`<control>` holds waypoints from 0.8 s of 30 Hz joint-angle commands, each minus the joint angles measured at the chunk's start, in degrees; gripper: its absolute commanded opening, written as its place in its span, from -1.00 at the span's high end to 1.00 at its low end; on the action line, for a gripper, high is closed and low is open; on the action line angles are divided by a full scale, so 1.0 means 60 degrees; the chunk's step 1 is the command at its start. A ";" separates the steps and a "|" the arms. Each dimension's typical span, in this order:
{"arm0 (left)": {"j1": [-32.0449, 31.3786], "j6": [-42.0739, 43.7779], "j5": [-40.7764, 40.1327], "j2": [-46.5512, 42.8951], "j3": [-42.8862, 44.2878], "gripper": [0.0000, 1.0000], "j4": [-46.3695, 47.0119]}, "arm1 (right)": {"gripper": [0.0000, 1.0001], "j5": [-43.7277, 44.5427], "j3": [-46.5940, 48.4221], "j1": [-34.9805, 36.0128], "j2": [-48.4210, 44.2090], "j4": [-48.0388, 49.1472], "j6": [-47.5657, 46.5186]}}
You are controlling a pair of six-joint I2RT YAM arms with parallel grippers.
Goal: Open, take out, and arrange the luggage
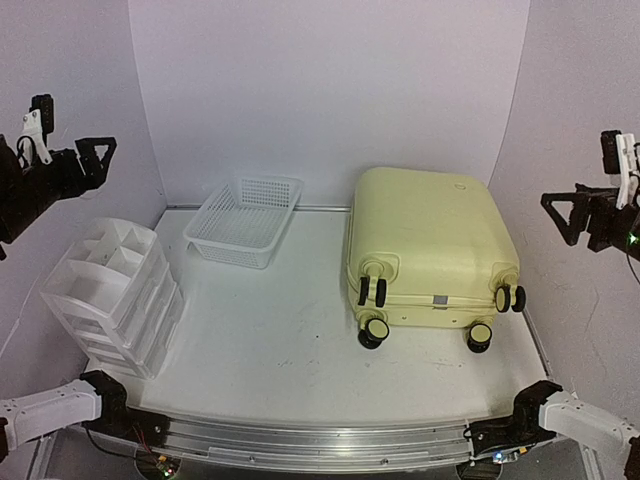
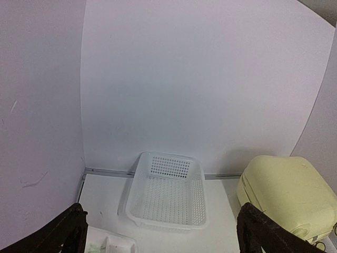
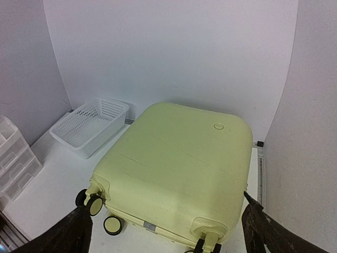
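Observation:
The luggage (image 1: 430,240) is a pale yellow hard-shell suitcase lying flat and closed on the right half of the table, its caster wheels (image 1: 375,330) toward the near edge. It fills the right wrist view (image 3: 179,163) and shows at the right edge of the left wrist view (image 2: 284,184). My left gripper (image 1: 98,155) hangs high by the left wall, open and empty (image 2: 161,206). My right gripper (image 1: 562,208) hangs high by the right wall, above the suitcase, open and empty (image 3: 165,203). Neither touches anything.
A white mesh basket (image 1: 245,220) (image 2: 168,192) (image 3: 89,126) sits at the back centre-left, just left of the suitcase. A white drawer organizer (image 1: 115,290) (image 3: 13,158) stands at the near left. White walls enclose the table (image 1: 280,350) on three sides.

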 commanded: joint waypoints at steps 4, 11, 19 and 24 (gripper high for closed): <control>0.1255 -0.0945 0.2385 0.0058 0.0097 -0.99 -0.0664 | -0.97 0.1536 -0.0287 0.0250 0.0605 -0.0923 0.1071; 0.1477 -0.2061 0.4637 0.0648 -0.0226 -0.99 -0.1022 | -0.97 0.1975 -0.1082 0.0091 0.1891 -0.1151 0.1927; -0.2288 -0.3175 0.4005 0.2170 -0.0903 -0.99 -0.0418 | -0.97 -0.0318 -0.2708 -0.2090 0.3140 -0.0996 0.2901; -0.5417 -0.3378 0.2925 0.4499 -0.0356 -0.99 0.0264 | -0.97 0.0310 -0.3668 -0.2580 0.2989 -0.1645 0.3524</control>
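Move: The luggage's near right upper wheel is about 4 cm ahead of my right hand, 7 to its right and some 30 below. The luggage's middle is roughly 20 ahead, 10 left and 32 below. From my left hand, the near left upper wheel is about level, some 41 cm right and 34 below. The basket is about 28 ahead, 8 right and 44 below; the drawer unit is about 2 ahead, 13 left and 36 below. I drop my right hand fast, about 24 cm, while reaching some 7 cm forward, tipping its open fingers down roughly 50 degrees over the luggage's near right corner and wheel. My left hand sweeps about 20 cm right and 14 down towards the near left wheel, pitching down and swinging clockwise, fingers still wide open. ##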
